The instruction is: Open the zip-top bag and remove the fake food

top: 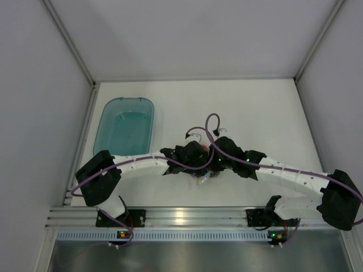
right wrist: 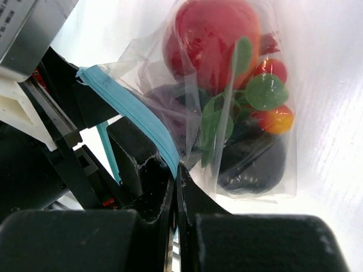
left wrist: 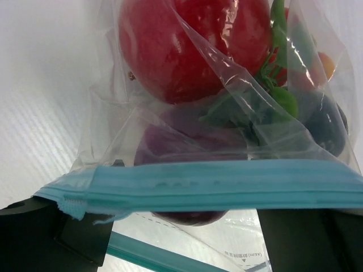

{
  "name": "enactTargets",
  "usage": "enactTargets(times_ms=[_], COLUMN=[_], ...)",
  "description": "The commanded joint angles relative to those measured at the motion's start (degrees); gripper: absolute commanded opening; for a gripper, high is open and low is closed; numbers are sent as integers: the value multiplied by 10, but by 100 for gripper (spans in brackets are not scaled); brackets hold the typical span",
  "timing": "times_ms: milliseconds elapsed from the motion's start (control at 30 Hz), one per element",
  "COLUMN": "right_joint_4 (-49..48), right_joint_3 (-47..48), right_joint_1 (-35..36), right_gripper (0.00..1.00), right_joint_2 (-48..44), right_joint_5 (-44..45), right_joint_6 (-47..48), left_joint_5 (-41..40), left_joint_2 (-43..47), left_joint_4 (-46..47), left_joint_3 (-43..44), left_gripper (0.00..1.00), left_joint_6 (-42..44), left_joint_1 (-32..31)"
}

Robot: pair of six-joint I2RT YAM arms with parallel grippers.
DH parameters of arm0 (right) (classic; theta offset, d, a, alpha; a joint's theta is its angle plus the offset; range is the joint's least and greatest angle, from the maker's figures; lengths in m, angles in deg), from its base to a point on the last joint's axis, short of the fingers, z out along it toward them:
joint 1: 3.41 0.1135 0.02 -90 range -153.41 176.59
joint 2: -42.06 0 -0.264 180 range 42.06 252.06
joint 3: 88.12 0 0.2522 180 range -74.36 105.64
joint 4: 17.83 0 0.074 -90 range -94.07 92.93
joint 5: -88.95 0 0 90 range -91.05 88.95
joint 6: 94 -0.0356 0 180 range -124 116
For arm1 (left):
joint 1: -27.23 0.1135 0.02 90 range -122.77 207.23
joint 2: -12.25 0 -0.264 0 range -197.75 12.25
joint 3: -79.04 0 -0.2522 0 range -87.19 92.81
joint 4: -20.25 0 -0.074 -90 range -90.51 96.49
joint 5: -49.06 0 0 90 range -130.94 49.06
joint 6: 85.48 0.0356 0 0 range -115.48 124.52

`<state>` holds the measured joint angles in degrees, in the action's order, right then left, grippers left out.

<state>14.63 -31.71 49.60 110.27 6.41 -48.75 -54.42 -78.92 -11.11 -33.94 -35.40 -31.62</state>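
The zip-top bag (left wrist: 142,107) is a clear pouch with a light blue zip strip (left wrist: 227,184). It lies under both wrists at table centre, and only a glimpse shows from above (top: 201,179). Inside are a red ball (right wrist: 210,39), a purple piece (left wrist: 187,141), a dark piece (right wrist: 252,161) and a green-orange-red bit (right wrist: 266,107). My right gripper (right wrist: 176,170) is shut on one end of the zip strip (right wrist: 130,113). My left gripper (left wrist: 181,232) has its fingers wide apart, and the strip lies across its tips. A second teal strip (left wrist: 147,255) runs below, apart from the first.
A translucent teal tub (top: 125,126) stands at the back left of the table. White walls close in the left, right and far sides. The two wrists, left (top: 190,154) and right (top: 227,152), meet with purple cables looping above them.
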Motion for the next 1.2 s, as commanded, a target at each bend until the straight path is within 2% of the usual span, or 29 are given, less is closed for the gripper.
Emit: enactTargets(times_ms=[0,233,433,633,700,767,967,1167], right_joint_4=[-103,-109,-82,-44,-25,-12,34,80], right_joint_3=[4,-6,-1,26,44,63,117,137], right_joint_1=[0,0,1,0,-1,0,-2,-12], right_gripper=[0,0,0,0,0,0,0,0], right_joint_2=[-21,-32,-44,-47,-47,-42,-7,18], right_joint_5=[15,6,45,87,105,117,143,223], right_joint_6=[7,12,30,73,96,113,158,153], left_joint_5=[93,81,69,46,50,50,76,84], left_joint_2=[-22,-76,-35,56,73,97,146,206], left_joint_4=[63,73,105,157,170,197,235,234], left_joint_3=[30,41,18,-33,-46,-64,-96,-111], left_gripper=[96,82,44,16,12,2,0,0], left_joint_6=[14,0,-17,-6,3,10,41,66], left_joint_1=[-23,-24,-24,-26,-27,-27,-27,-27])
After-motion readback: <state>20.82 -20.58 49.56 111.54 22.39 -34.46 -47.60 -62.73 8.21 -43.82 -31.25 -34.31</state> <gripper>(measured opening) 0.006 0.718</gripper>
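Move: The purple onion lies low in the open bag mouth, about 2 cm below the open left hand and 3 cm to its right, level fore and aft. The big red food is roughly 6 cm ahead of that hand and 2 cm right; the dark avocado is some 8 cm right and 2 cm ahead. From the right hand, still pinching the bag's lip, the onion is about 3 cm left, 1 cm ahead and 7 cm below. Left fingers dip rightward, close on the onion, then lift about 11 cm; the right pulls the lip forward-up. ##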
